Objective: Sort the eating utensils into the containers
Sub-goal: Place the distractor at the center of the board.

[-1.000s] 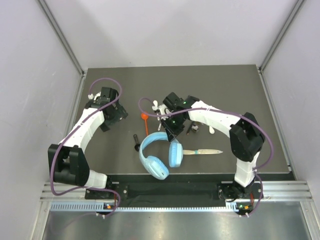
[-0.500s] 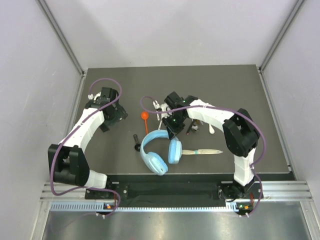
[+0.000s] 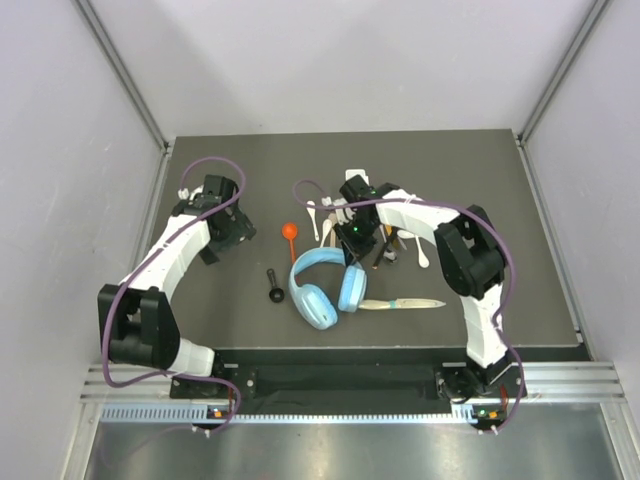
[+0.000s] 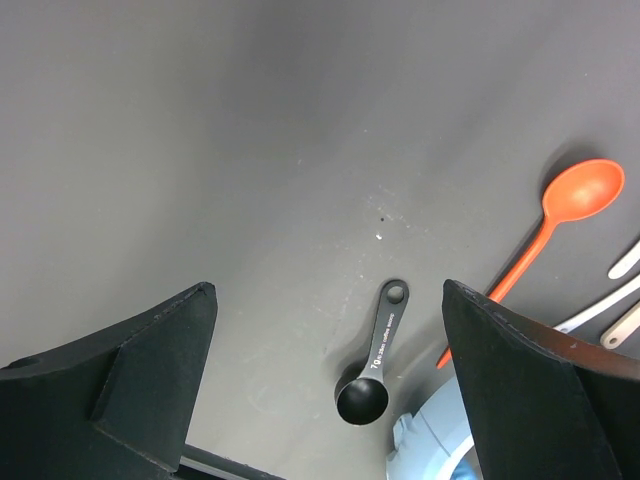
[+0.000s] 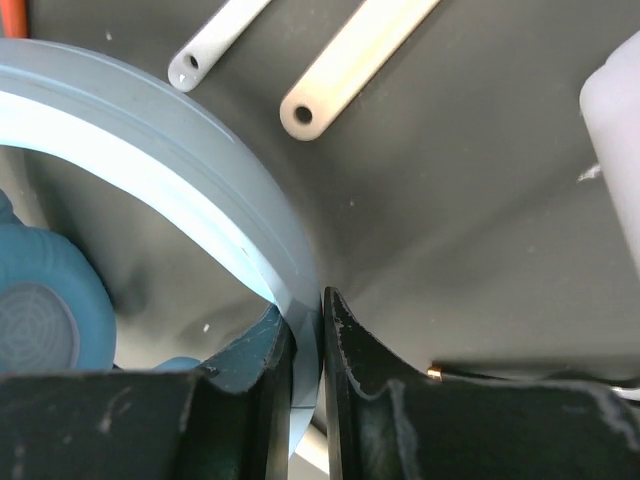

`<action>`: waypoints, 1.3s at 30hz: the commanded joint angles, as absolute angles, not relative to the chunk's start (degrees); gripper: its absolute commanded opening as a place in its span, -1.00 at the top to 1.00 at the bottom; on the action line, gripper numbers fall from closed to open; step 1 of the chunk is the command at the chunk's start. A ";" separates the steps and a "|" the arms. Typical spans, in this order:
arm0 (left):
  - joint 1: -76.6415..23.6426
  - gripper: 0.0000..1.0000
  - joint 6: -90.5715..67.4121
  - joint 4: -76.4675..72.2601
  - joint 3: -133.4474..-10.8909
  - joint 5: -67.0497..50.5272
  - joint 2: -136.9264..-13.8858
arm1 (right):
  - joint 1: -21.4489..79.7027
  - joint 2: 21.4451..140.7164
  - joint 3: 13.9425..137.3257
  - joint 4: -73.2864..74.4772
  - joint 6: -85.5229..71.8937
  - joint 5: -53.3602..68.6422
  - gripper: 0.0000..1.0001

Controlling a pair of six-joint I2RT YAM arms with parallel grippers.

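Note:
My right gripper (image 3: pixel 352 242) is shut on the headband of the light-blue headphones (image 3: pixel 316 305); the right wrist view shows the fingers (image 5: pixel 350 370) pinching the band (image 5: pixel 200 190). My left gripper (image 3: pixel 232 232) is open and empty, well above the table. A black scoop spoon (image 3: pixel 273 285) (image 4: pixel 372 372) lies below it, beside an orange-red spoon (image 3: pixel 289 232) (image 4: pixel 560 215). White spoons (image 3: pixel 315 214) (image 5: pixel 350 60) lie by the right wrist. A wooden-handled knife (image 3: pixel 405 303) lies at front right. The caddy is hidden by the right arm; a white plastic wall (image 5: pixel 615 140) may be it.
More white and dark utensils (image 3: pixel 422 256) lie in front of and partly under the right forearm. Grey walls enclose the dark table (image 3: pixel 480 180) on three sides. The purple cables loop over both arms.
My right gripper has moved a little back and to the right, dragging the headphones with it. The left arm has not moved.

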State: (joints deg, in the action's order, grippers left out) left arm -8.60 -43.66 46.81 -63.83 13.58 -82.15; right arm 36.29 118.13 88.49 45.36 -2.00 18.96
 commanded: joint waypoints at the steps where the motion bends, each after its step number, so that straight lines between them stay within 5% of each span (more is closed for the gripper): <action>1: -8.26 -0.98 -43.07 47.64 -65.04 14.68 -82.27 | 36.12 118.65 92.81 44.74 -2.55 22.15 1.00; 6: -8.26 -0.98 -42.98 47.55 -65.21 14.85 -82.53 | 36.21 120.15 94.04 45.26 -2.72 21.19 0.93; 13: -8.26 -0.98 -42.98 47.11 -65.65 14.33 -83.41 | 36.30 117.52 92.82 46.06 -2.90 19.43 -0.12; 29: -8.26 -0.98 -42.19 42.89 -67.67 9.93 -88.42 | 35.25 92.93 90.71 49.66 -7.64 18.72 -0.35; 35: -8.26 -0.98 -42.01 42.01 -69.43 8.62 -89.91 | 25.24 80.26 81.31 40.18 -15.55 14.51 -0.44; 39: -8.26 -0.98 -41.66 41.31 -71.01 6.78 -91.31 | 20.49 82.52 82.60 42.09 -15.38 6.87 -0.42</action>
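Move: The headphones, pinched by the right hand at the far right of the headband, have their middle about 6 cm back and 5 cm left of it, barely lower, over the place where they are to lie. From that hand the knife is some 9 cm back and 11 cm right, the orange spoon 13 cm left and 3 cm ahead, the white container 14 cm ahead, almost in line. For the left hand the headphones are about 22 cm right, 7 cm back and 9 cm below. The headphones' band is nudged roughly 1 cm forward and left in the right hand's pinch, then let go as the fingers open. That hand rises clear, about 20 cm in all, its fingers tilting forward, and near the top swings some 9 cm right, away from the headphones. The empty left hand, still open, sinks about 2 cm, then eases 3 cm forward and a little right. ##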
